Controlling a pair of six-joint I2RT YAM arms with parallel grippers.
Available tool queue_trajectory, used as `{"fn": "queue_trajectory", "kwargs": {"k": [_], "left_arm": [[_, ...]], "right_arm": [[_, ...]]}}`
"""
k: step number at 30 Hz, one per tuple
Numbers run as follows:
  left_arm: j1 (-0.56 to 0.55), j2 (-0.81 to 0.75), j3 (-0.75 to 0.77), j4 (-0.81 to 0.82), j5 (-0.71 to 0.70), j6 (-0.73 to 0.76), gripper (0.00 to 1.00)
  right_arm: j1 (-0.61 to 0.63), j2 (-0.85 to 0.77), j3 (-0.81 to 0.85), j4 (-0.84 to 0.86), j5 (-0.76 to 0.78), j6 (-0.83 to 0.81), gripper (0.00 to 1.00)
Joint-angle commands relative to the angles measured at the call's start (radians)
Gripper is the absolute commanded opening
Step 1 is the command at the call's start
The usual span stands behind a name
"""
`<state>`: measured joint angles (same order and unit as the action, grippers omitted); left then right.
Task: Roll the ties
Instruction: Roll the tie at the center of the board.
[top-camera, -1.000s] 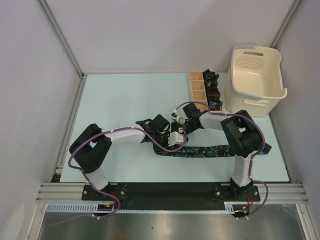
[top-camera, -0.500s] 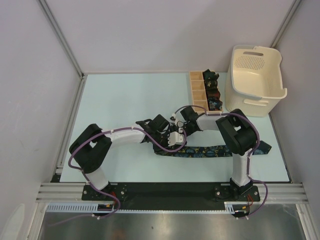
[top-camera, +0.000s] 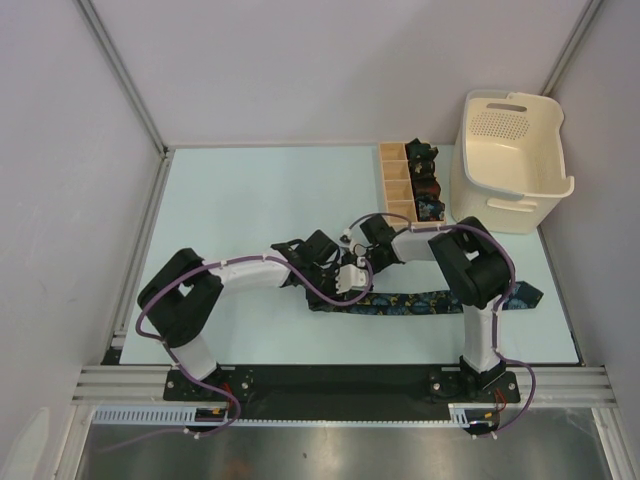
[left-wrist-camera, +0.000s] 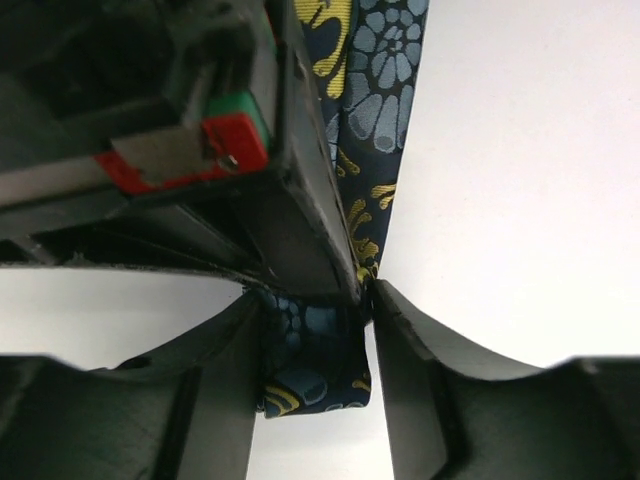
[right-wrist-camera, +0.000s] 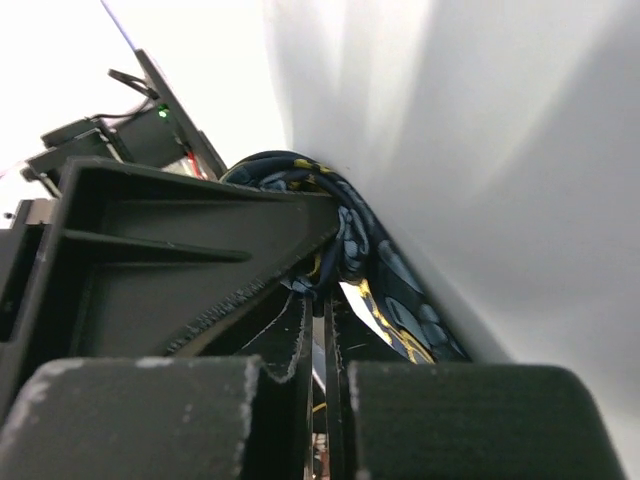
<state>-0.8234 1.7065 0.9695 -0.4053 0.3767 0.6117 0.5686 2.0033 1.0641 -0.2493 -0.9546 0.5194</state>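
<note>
A navy tie (top-camera: 425, 302) with a blue and yellow flower pattern lies flat along the table's near side, its left end rolled up. In the left wrist view that rolled end (left-wrist-camera: 312, 375) sits between the fingers of my left gripper (left-wrist-camera: 313, 305). The jaws stand a little wider than the roll, with a sliver of table showing at the right finger (left-wrist-camera: 430, 400). My right gripper (right-wrist-camera: 322, 300) comes in from above, shut on the fabric at the core of the roll (right-wrist-camera: 345, 235). From above, both grippers (top-camera: 352, 290) (top-camera: 358, 270) meet at the tie's left end.
A tan divided box (top-camera: 396, 185) at the back right holds small dark rolled ties (top-camera: 425, 185). A cream plastic basket (top-camera: 512, 165) stands right of it. The right arm's elbow (top-camera: 470, 265) hangs over the tie's right part.
My right gripper has shut on the tie's rolled end and its elbow has swung a little left. The left jaws have eased apart slightly. The tie has not shifted.
</note>
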Motion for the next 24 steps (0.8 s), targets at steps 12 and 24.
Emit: {"fn": "queue_trajectory", "kwargs": {"k": [12, 24], "left_arm": [[0.119, -0.174, -0.077, -0.012, 0.094, 0.092, 0.82], [0.061, -0.117, -0.065, 0.016, 0.085, 0.183, 0.86]], "right_arm": [[-0.024, 0.101, 0.06, -0.243, 0.227, -0.196, 0.0], [-0.038, 0.134, 0.097, -0.286, 0.246, -0.208, 0.0]]}}
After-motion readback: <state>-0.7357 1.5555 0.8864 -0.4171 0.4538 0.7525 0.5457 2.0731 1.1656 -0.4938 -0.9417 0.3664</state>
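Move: Between the left hand's half-open fingers sits the rolled end of the tie, only about 1 cm to that hand's left and level with it. From the right hand, whose shut fingers already pinch the roll's edge, its middle is some 2 cm left and 1 cm lower. The unrolled tie's pointed end lies roughly 40 cm to the right of the right hand, neither ahead nor back; the wooden organizer stands about 25 cm ahead and 18 cm right of it. Spreading its fingers nearly wide, the left hand lets go of the roll and draws off left, up and a little forward, about 3 cm each way left and up, then eases slightly back to the right with the fingers still astride the tie. The right hand keeps its pinch on the roll's edge, easing some 1.5 cm right and 1 cm down. ##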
